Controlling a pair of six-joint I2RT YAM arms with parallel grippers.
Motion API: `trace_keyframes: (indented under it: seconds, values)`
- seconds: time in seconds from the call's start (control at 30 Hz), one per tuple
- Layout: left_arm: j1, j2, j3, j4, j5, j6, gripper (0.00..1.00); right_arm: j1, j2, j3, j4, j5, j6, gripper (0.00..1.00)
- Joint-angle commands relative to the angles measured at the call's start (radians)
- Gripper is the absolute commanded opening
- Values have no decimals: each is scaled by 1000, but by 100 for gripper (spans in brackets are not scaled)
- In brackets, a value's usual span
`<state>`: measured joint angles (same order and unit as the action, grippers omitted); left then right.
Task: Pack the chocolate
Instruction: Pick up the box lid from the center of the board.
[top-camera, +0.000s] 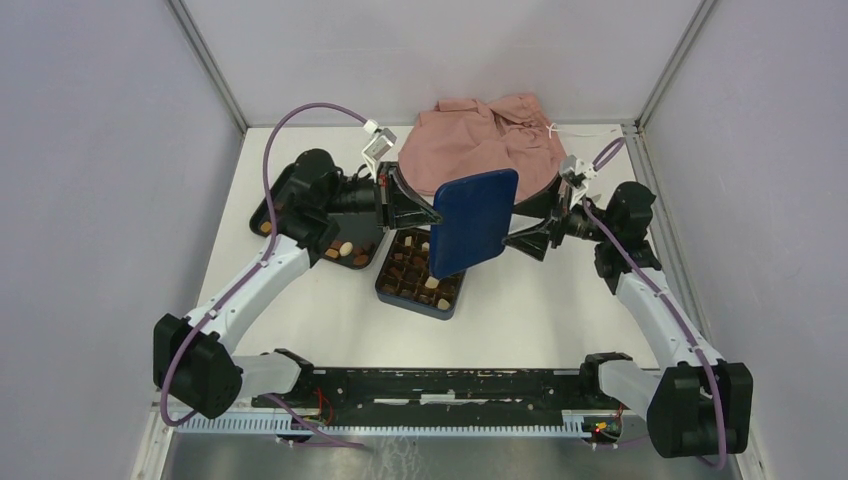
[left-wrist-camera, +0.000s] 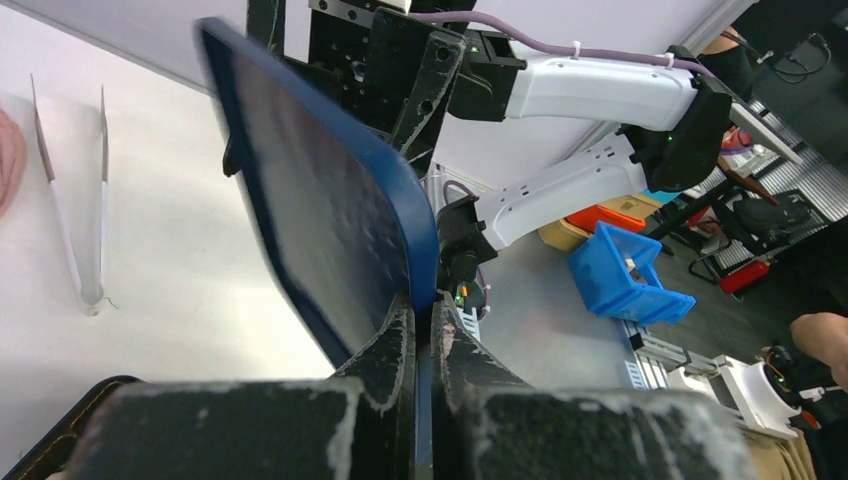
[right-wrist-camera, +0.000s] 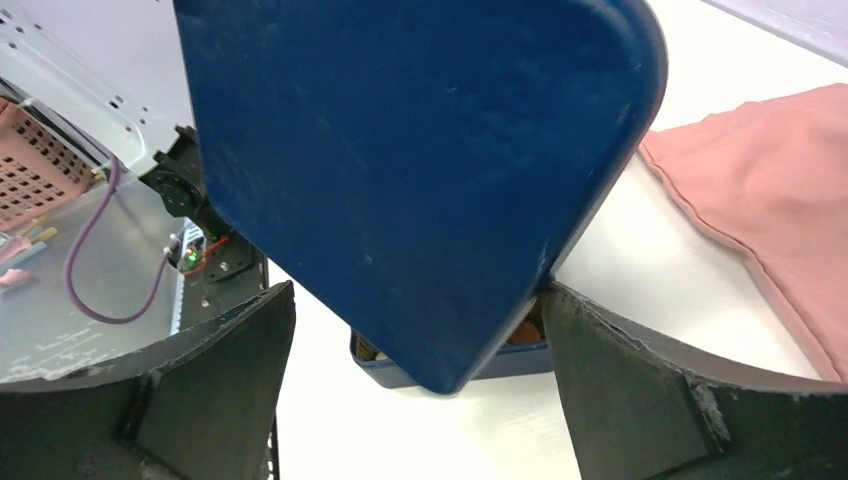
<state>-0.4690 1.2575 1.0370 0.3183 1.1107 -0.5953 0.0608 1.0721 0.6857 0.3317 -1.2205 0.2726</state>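
A dark blue lid (top-camera: 474, 222) hangs tilted over the dark blue gridded box (top-camera: 440, 308). My left gripper (top-camera: 436, 215) is shut on the lid's left edge; in the left wrist view its fingertips (left-wrist-camera: 422, 305) pinch the lid (left-wrist-camera: 320, 220). The box holds chocolate (top-camera: 431, 283), brown and cream pieces, partly hidden by the lid. More chocolate (top-camera: 345, 248) lies on the black tray (top-camera: 290, 190). My right gripper (top-camera: 520, 240) stands open at the lid's right side. In the right wrist view its jaws (right-wrist-camera: 418, 290) straddle the lid's (right-wrist-camera: 400, 150) lower corner, with the box (right-wrist-camera: 510, 360) below.
A pink cloth (top-camera: 480, 135) lies bunched at the back of the table, just behind the lid. White tweezers (left-wrist-camera: 75, 220) rest on the table near it. Grey walls close in both sides, and the arm bases line the near edge.
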Motion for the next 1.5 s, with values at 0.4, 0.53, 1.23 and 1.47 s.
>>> trace_keyframes:
  seconds: [0.4,0.53,1.23,1.47]
  values:
    - [-5,-51,83,74,88,-70,2,-6,-109,23,131,-8,183,95]
    - [-8,-42,82,163,96,-142,2,28,-88,-11,320,-22,348,89]
    - [-7,5,162,-149,-9,104,14,45,-138,14,197,-92,324,13]
    - [-5,-41,121,-245,-277,202,56,36,-138,-10,194,-99,354,0]
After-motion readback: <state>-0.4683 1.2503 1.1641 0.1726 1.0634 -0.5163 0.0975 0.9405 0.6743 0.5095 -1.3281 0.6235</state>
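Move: The lid hangs tilted in the air, its left edge still pinched by the left gripper, its middle about 7 cm to that hand's right and slightly lower. From the open right gripper, the middle is some 7 cm left, level forward and about 3 cm higher. The chocolate box sits roughly 17 cm left of the right hand, 3 cm back and 20 cm below; the pink cloth lies some 24 cm ahead, 2 cm left and 21 cm below. Raise the right gripper about 5 cm while drawing it back some 6 cm, along the lid's right side, and close its fingers from wide open to pinch the lid's right edge. Meanwhile lift the left gripper about 4 cm and ease it back 3 cm, keeping its hold; once the right fingers have nearly shut, open the left about halfway while bringing it forward again nearly 4 cm and down slightly. ##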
